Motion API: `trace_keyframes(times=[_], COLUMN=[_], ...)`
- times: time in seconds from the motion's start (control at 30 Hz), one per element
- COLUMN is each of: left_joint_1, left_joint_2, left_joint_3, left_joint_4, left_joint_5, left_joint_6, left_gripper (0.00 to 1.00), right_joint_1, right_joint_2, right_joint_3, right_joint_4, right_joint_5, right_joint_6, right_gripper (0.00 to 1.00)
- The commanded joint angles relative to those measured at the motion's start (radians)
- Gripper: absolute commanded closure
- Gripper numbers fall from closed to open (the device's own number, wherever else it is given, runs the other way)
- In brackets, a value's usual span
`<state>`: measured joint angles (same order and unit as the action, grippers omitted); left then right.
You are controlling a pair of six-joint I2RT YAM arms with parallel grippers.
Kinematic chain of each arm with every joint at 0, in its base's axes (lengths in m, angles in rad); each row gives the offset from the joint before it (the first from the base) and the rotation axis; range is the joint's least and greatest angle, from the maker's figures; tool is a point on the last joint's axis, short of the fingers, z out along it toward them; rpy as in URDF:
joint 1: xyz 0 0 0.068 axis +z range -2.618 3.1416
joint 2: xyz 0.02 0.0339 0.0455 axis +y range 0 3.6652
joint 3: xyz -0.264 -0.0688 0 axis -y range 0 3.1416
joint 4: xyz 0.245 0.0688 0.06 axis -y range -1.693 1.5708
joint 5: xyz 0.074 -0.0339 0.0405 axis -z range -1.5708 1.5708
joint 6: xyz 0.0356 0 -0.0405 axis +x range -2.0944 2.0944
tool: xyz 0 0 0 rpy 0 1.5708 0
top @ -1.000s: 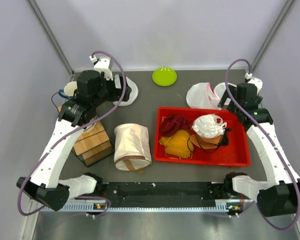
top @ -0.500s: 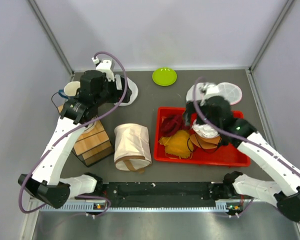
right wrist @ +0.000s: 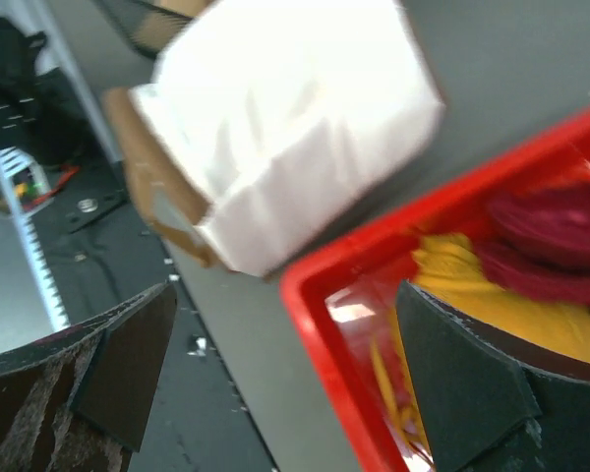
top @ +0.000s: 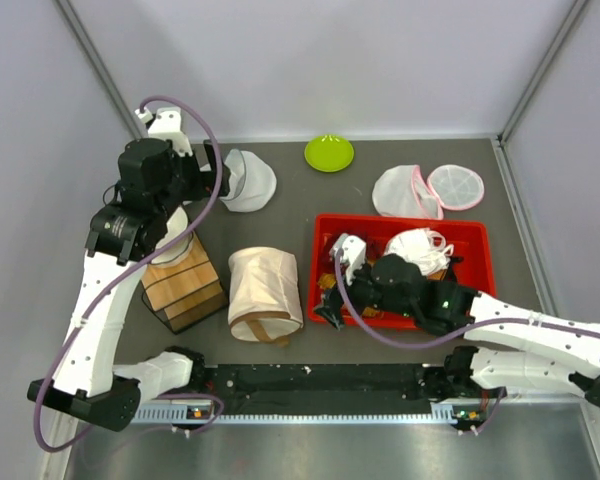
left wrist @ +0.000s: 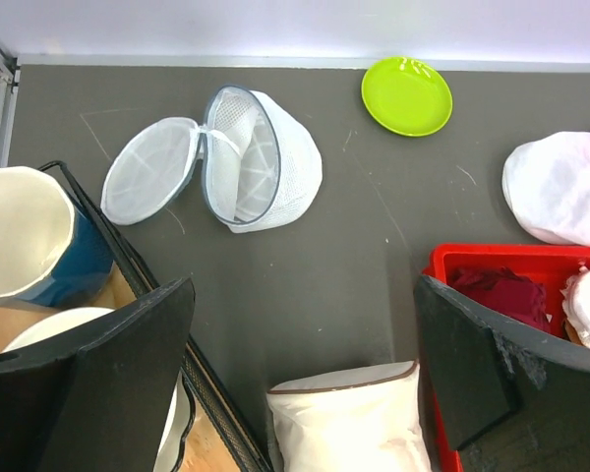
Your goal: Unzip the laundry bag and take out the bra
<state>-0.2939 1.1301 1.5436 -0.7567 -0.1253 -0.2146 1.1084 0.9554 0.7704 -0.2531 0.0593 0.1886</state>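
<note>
The laundry bag (top: pixel 265 292) is a cream fabric cylinder with brown trim, lying on its side on the dark table between a wooden box and the red tray. It also shows in the left wrist view as the laundry bag (left wrist: pixel 349 423) and, blurred, in the right wrist view as the laundry bag (right wrist: pixel 285 128). My right gripper (top: pixel 330 300) hangs open over the tray's front-left corner, just right of the bag, with nothing between its fingers (right wrist: pixel 472 393). High over the back left, my left gripper (top: pixel 216 172) is open and empty. The bra is in the red tray.
The red tray (top: pixel 410 217) holds a dark red garment (right wrist: pixel 551 236), a yellow one (right wrist: pixel 492 305) and a white cupped garment (top: pixel 420 248). A white mesh pouch (left wrist: pixel 236 162), a green plate (left wrist: pixel 406 94), pink-edged pouches (top: pixel 425 190), and a wooden box (top: pixel 185 285) with cups (left wrist: pixel 10 231) surround the bag.
My right arm has swung from the back right across the tray down to its front-left corner beside the bag. My left arm has risen and drawn back left, uncovering the white mesh pouch.
</note>
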Motion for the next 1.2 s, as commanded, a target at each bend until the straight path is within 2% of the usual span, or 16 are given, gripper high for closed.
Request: trace_keyframes(times=[0.0,0.13,0.33,0.43,0.47,0.5,0.53,0.57,0.67,0.77,0.8,0.87,0.9,0.93,1.0,1.17], left_joint_1=[0.002,0.004,0.004,0.004,0.004,0.004,0.004,0.004,0.004,0.004,0.004,0.006,0.006,0.006,0.012,0.013], left_joint_2=[-0.004,-0.007,-0.016,-0.016,-0.016,-0.015,-0.015,-0.015,-0.012,-0.003,-0.001,0.003,0.003,0.002,-0.004,0.011], left_joint_3=[0.029,0.012,0.001,-0.007,-0.008,-0.008,-0.010,-0.011,-0.011,-0.004,0.001,0.015,0.019,0.027,0.032,0.047], left_joint_4=[0.005,0.017,0.014,0.019,0.017,0.017,0.016,0.014,0.016,0.011,0.011,0.005,0.002,0.002,0.003,-0.015], left_joint_5=[-0.005,0.003,0.003,0.004,0.007,0.013,0.018,0.019,0.021,0.033,0.036,0.053,0.055,0.050,0.065,0.188], left_joint_6=[-0.002,-0.003,0.001,0.000,0.001,0.001,0.000,0.001,0.006,0.007,0.006,0.003,-0.002,-0.008,-0.017,-0.031], left_gripper=[0.01,0.01,0.01,0.01,0.01,0.01,0.01,0.01,0.01,0.01,0.01,0.01,0.01,0.01,0.01,0.01], right_joint_1=[0.125,0.203,0.211,0.211,0.211,0.211,0.211,0.209,0.188,0.081,0.049,-0.066,-0.103,-0.175,-0.232,-0.399], right_joint_2=[0.068,0.186,0.359,0.405,0.414,0.424,0.424,0.418,0.359,0.301,0.290,0.279,0.282,0.287,0.324,0.416], right_joint_3=[0.015,0.053,0.079,0.072,0.081,0.096,0.119,0.127,0.132,0.164,0.179,0.230,0.250,0.295,0.351,0.516], right_joint_4=[0.172,0.227,0.365,0.462,0.459,0.443,0.408,0.396,0.358,0.298,0.282,0.258,0.255,0.255,0.209,0.199], right_joint_5=[-0.053,-0.029,0.048,0.099,0.099,0.118,0.125,0.134,0.134,0.009,-0.081,-0.169,-0.278,-0.306,-0.373,-0.452], right_joint_6=[-0.049,-0.077,-0.072,-0.075,-0.086,-0.089,-0.092,-0.097,-0.106,-0.072,-0.064,-0.017,0.001,0.046,0.087,0.323], right_gripper=[0.06,0.06,0.18,0.38,0.66,0.85,0.96,1.00,1.00,1.00,1.00,1.00,1.00,1.00,1.00,1.00])
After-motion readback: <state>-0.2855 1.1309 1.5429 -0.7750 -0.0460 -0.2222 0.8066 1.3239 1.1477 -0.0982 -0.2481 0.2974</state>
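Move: The beige laundry bag lies on its side, its middle roughly 12 cm to the right hand's left, 5 cm ahead and 13 cm below; its brown zipped end faces back towards the bases. The red bin's middle is some 17 cm to the right and 8 cm ahead of that hand, 17 cm down, with the yellow cloth in it 6 cm right and 4 cm ahead. From the left hand the bag is about 12 cm back, 9 cm right and 31 cm below. The beige laundry bag's brown zipper edge is taken by the right hand, which goes left, first drifting back, and down some 6 cm, then shuts its wide-open fingers to pinch it. Keeping that pinch, the right hand lifts about 15 cm while swinging forward nearly as far and slightly back to the right, its fingertips tilting up some 20 degrees. ##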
